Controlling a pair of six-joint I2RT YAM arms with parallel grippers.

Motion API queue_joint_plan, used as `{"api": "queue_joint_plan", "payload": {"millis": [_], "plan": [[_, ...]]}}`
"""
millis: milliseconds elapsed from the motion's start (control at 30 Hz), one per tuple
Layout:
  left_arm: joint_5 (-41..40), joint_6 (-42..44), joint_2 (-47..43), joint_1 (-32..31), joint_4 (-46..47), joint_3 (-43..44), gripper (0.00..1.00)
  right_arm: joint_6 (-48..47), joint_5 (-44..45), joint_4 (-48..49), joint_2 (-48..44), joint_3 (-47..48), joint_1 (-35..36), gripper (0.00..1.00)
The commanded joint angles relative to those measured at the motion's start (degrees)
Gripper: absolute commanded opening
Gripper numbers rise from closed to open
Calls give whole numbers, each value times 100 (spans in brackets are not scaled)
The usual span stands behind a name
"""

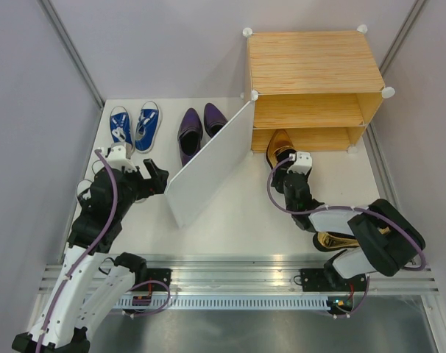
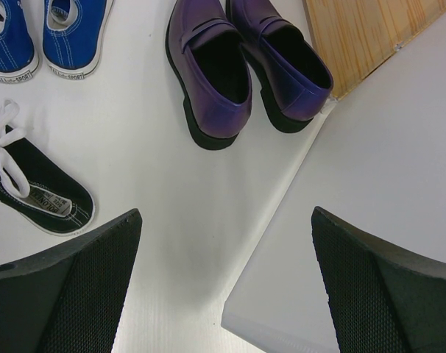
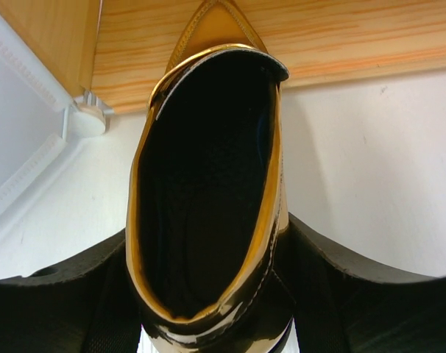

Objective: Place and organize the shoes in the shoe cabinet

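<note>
The wood-grain shoe cabinet (image 1: 311, 73) stands at the back right, its white door (image 1: 208, 165) swung open toward the left arm. My right gripper (image 1: 297, 159) (image 3: 208, 294) is shut on the heel of a shiny gold shoe (image 1: 280, 145) (image 3: 208, 184), whose toe points into the lower shelf. A second gold shoe (image 1: 336, 240) lies under the right arm. Blue sneakers (image 1: 135, 125) (image 2: 46, 29) and purple dress shoes (image 1: 197, 129) (image 2: 245, 66) stand at the back left. My left gripper (image 1: 157, 176) (image 2: 227, 220) is open beside the door's free edge (image 2: 341, 243). A black shoe (image 2: 39, 195) lies at its left.
Grey walls close in the white table (image 1: 238, 213) on the left, back and right. The open door divides the table's left part from its middle. A metal rail (image 1: 238, 268) runs along the near edge by the arm bases.
</note>
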Motion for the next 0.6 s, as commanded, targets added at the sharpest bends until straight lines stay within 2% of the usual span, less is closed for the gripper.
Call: {"api": "queue_joint_plan", "payload": {"millis": [0,133,267,567], "plan": [[60,-30,37,-35,254,-44,98,-165,-338,412,141,577,-203,4],[68,-30,46,-43,254,-52,98,-183,-435,386,272,945,-212,4],[68,-30,81,-43,254,-61,98,-358,-566,482,799,1298,-273,5],[139,-21,169,-61,254,-52,98,-631,-1173,781,1748,2115,-686,14]]}}
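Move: The right hand already grips the gold shoe by its heel, toe just inside the cabinet. The lower compartment's left part, where the shoe is going, lies about 13 cm ahead, 5 cm left and 4 cm below. The left front post stands some 5 cm ahead and 10 cm left; the shelf's middle is roughly 14 cm ahead, 5 cm right and 8 cm above. From the left hand that left part is about 22 cm ahead, 34 cm right, 20 cm below. Right hand, heel still pinched, carries the gold shoe some 8 cm forward, slightly left, deeper under the shelf. ##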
